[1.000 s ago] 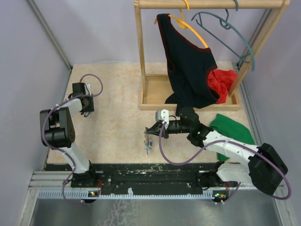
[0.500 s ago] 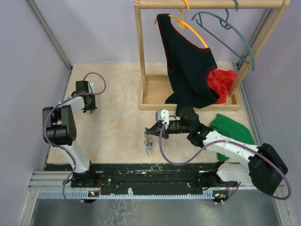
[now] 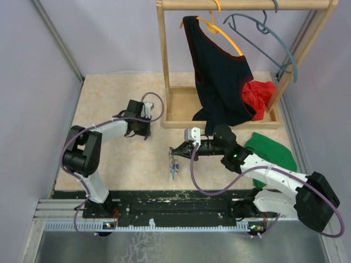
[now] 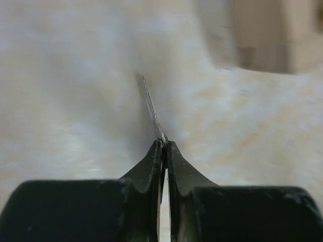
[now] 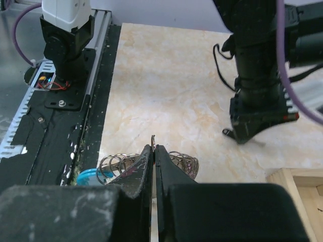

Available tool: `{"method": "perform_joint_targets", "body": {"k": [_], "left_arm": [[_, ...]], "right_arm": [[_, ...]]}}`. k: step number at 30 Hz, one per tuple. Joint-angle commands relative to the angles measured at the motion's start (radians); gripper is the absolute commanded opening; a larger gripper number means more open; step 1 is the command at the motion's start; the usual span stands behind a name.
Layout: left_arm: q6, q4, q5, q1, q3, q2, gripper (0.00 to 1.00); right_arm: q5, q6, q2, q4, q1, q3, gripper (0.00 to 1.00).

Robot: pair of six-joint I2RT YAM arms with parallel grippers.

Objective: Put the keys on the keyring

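My left gripper (image 4: 164, 145) is shut on a thin metal key (image 4: 149, 103), whose blade sticks out edge-on past the tips above the beige table; its head is hidden between the jaws. In the top view the left gripper (image 3: 146, 133) hangs near the table's middle, left of the rack. My right gripper (image 3: 174, 150) is shut on the keyring (image 3: 174, 164), which dangles below it with small coloured bits at the bottom. In the right wrist view the gripper (image 5: 153, 146) pinches the wire of the keyring (image 5: 113, 162); coils spread on both sides and the light-blue section (image 5: 87, 176) shows at lower left.
A wooden clothes rack (image 3: 164, 66) stands at the back with a dark top (image 3: 219, 82) on an orange hanger and a grey-blue hanger (image 3: 263, 33). Red cloth (image 3: 258, 96) lies in its base, green cloth (image 3: 271, 150) at the right. A black strip (image 3: 175, 203) runs along the near edge.
The left arm swung from the table's far left toward the middle, and its jaws closed on the key. The right arm and keyring barely moved.
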Motion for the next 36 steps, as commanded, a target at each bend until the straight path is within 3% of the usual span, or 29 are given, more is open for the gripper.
{"method": "perform_joint_targets", "body": {"k": [1, 9, 21, 29, 36], "left_arm": [[-0.098, 0.011, 0.145, -0.148, -0.050, -0.040, 0.11], [-0.199, 0.265, 0.191, -0.313, -0.136, -0.155, 0.21], [-0.117, 0.695, 0.090, -0.282, -0.524, -0.504, 0.41], [0.007, 1.081, 0.271, -0.263, -0.766, -0.701, 0.46], [0.129, 1.230, 0.499, -0.254, -0.817, -0.745, 0.45]], "right_arm": [[0.008, 0.006, -0.052, 0.055, -0.006, 0.017, 0.00], [0.075, -0.015, -0.082, 0.017, -0.007, -0.003, 0.00], [0.166, -0.038, -0.059, -0.009, -0.007, -0.015, 0.00], [0.187, -0.062, -0.021, -0.019, -0.007, 0.004, 0.00], [0.169, -0.086, -0.004, -0.025, -0.007, 0.026, 0.00]]}}
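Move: The keyring, hanging from the right fingers, is some 18 cm back of the left hand, 15 cm to its right and 11 cm above it. Close by the left hand's way, the wooden tray's near left corner stands about 4 cm ahead of that hand and 9 cm to its right, at table height. From the right hand, the tagged key in the left fingers is about 18 cm forward, 15 cm left and 19 cm below. The tagged key, still pinched in the left fingers, is carried low over the table, right and back by about 15 cm, towards the spot beneath the keyring. There the left fingers open and let go of it, and the hand rises some 15 cm, drawing back and swinging its fingers up from the table to point right at the keyring. The right hand keeps the keyring pinched, easing slightly forward and down as it turns about 10 degrees clockwise. ##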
